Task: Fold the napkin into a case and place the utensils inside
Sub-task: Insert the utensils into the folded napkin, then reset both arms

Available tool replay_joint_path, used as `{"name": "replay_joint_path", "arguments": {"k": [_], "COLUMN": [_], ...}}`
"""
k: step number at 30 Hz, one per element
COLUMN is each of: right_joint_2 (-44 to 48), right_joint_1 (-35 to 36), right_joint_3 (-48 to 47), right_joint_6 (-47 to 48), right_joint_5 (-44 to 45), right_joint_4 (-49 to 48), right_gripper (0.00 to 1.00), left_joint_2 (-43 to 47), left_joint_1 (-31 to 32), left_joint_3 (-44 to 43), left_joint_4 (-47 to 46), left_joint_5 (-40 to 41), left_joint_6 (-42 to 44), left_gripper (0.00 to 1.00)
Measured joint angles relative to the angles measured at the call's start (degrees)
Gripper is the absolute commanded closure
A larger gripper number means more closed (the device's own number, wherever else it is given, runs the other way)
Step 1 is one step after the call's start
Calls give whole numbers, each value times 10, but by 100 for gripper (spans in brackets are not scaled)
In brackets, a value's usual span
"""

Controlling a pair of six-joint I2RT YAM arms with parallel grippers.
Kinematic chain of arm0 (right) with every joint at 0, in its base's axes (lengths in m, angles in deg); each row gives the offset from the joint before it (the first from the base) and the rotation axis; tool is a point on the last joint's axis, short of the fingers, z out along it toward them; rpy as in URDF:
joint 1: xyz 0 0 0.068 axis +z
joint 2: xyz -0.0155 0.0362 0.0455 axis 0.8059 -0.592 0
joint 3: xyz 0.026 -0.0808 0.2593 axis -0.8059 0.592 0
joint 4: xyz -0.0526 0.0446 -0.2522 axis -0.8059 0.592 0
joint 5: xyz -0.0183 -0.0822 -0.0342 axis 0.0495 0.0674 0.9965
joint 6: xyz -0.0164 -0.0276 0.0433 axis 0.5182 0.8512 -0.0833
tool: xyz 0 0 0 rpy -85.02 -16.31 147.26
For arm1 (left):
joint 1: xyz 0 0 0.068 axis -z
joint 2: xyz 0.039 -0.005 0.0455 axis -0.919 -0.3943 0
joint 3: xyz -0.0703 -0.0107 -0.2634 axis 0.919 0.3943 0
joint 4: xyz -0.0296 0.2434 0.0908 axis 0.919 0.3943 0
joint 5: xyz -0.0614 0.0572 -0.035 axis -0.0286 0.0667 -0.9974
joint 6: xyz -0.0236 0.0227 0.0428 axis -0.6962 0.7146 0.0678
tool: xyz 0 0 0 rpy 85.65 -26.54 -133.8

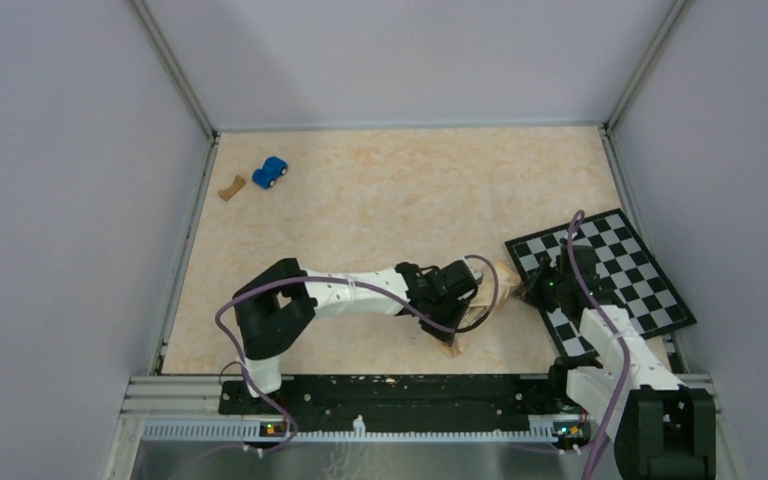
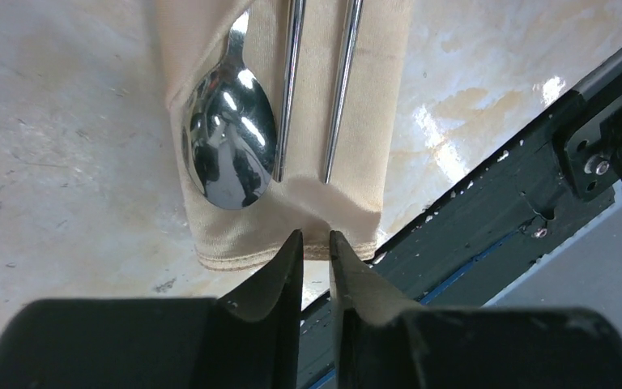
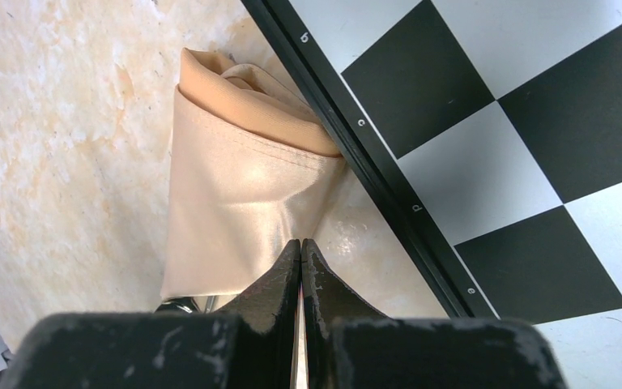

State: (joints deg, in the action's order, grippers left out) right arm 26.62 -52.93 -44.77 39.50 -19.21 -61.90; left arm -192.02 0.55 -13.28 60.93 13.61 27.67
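Note:
The napkin [image 2: 356, 174] lies on the table as a narrow tan case [image 1: 500, 274] beside the checkerboard. The utensils rest in it: a spoon [image 2: 228, 142] bowl-up near the front hem and two thin silvery handles [image 2: 342, 89] beside it. My left gripper [image 2: 316, 241] hovers just over that hem, its jaws a narrow gap apart with nothing between them. In the top view the left gripper [image 1: 465, 303] covers the case's middle. My right gripper [image 3: 301, 245] is shut, with its tips at the right edge of the case [image 3: 235, 203]. I cannot tell whether cloth is pinched. The top view shows the right gripper [image 1: 535, 289] at the middle of the board's left edge.
The black-and-white checkerboard [image 1: 615, 275] lies at the right, and its black frame [image 3: 372, 174] touches the case's far end. A blue toy car [image 1: 271, 171] and a brown curved scrap [image 1: 230, 187] sit far left. The black front rail [image 2: 486, 243] runs just past the hem.

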Motion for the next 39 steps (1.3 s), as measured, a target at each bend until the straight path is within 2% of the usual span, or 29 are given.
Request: {"name": "replay_joint_path", "arguments": {"k": [9, 16, 18, 22, 26, 28, 32, 34, 35, 39], "right_joint_2": [1, 6, 14, 35, 56, 64, 78, 79, 80, 80], "right_joint_1": [22, 38, 43, 55, 63, 63, 63, 63, 63, 63], "right_joint_3": [-3, -3, -4, -37, -131, -194, -344, -432, -487, -602], "right_joint_6": [-2, -1, 0, 4, 19, 26, 39, 47, 54, 75], "right_joint_5": [1, -3, -9, -29, -67, -84, -127, -140, -144, -138], "right_joint_4": [0, 5, 10, 39, 85, 111, 156, 181, 198, 242], "right_gripper": [100, 99, 94, 75, 49, 42, 37, 34, 31, 26], "left_joint_2": [0, 6, 13, 61, 165, 225, 335, 381, 401, 456], "left_joint_1": [17, 19, 21, 21, 21, 21, 21, 20, 19, 18], "left_joint_3": [42, 56, 58, 62, 60, 50, 15, -16, -37, -126], "left_joint_4": [-57, -71, -70, -60, -58, -59, -68, -69, -70, -89], "left_joint_5": [-6, -5, -4, -5, 4, 18, 65, 95, 113, 157], "left_joint_6": [-19, -22, -17, -7, 19, 41, 94, 128, 149, 221], "left_gripper": [77, 66, 62, 52, 47, 43, 35, 20, 19, 17]}}
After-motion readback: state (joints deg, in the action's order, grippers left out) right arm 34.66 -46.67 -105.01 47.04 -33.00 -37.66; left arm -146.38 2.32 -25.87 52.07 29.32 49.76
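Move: The slightly open left fingers hang about 2 cm above the napkin's near hem. The napkin's middle lies roughly 6 cm ahead and 5 cm right, the spoon bowl 4 cm straight ahead, and the chopstick ends 4 cm ahead and 3 cm right. From the shut right fingers, at the napkin's right side, its middle is some 9 cm left, 3 cm back and 2 cm down; the chessboard's middle is about 15 cm right, 3 cm ahead, 2 cm down. The shut right fingertips brush about 2 cm left along the napkin's right side, while the left fingers sink and draw back nearly 2 cm each at its near hem. Then both hands leave the napkin, shooting up some 40 cm with fingers spreading wide. Both tilt up from pointing down, the left by about 70 degrees while drifting left, the right also turning left. ##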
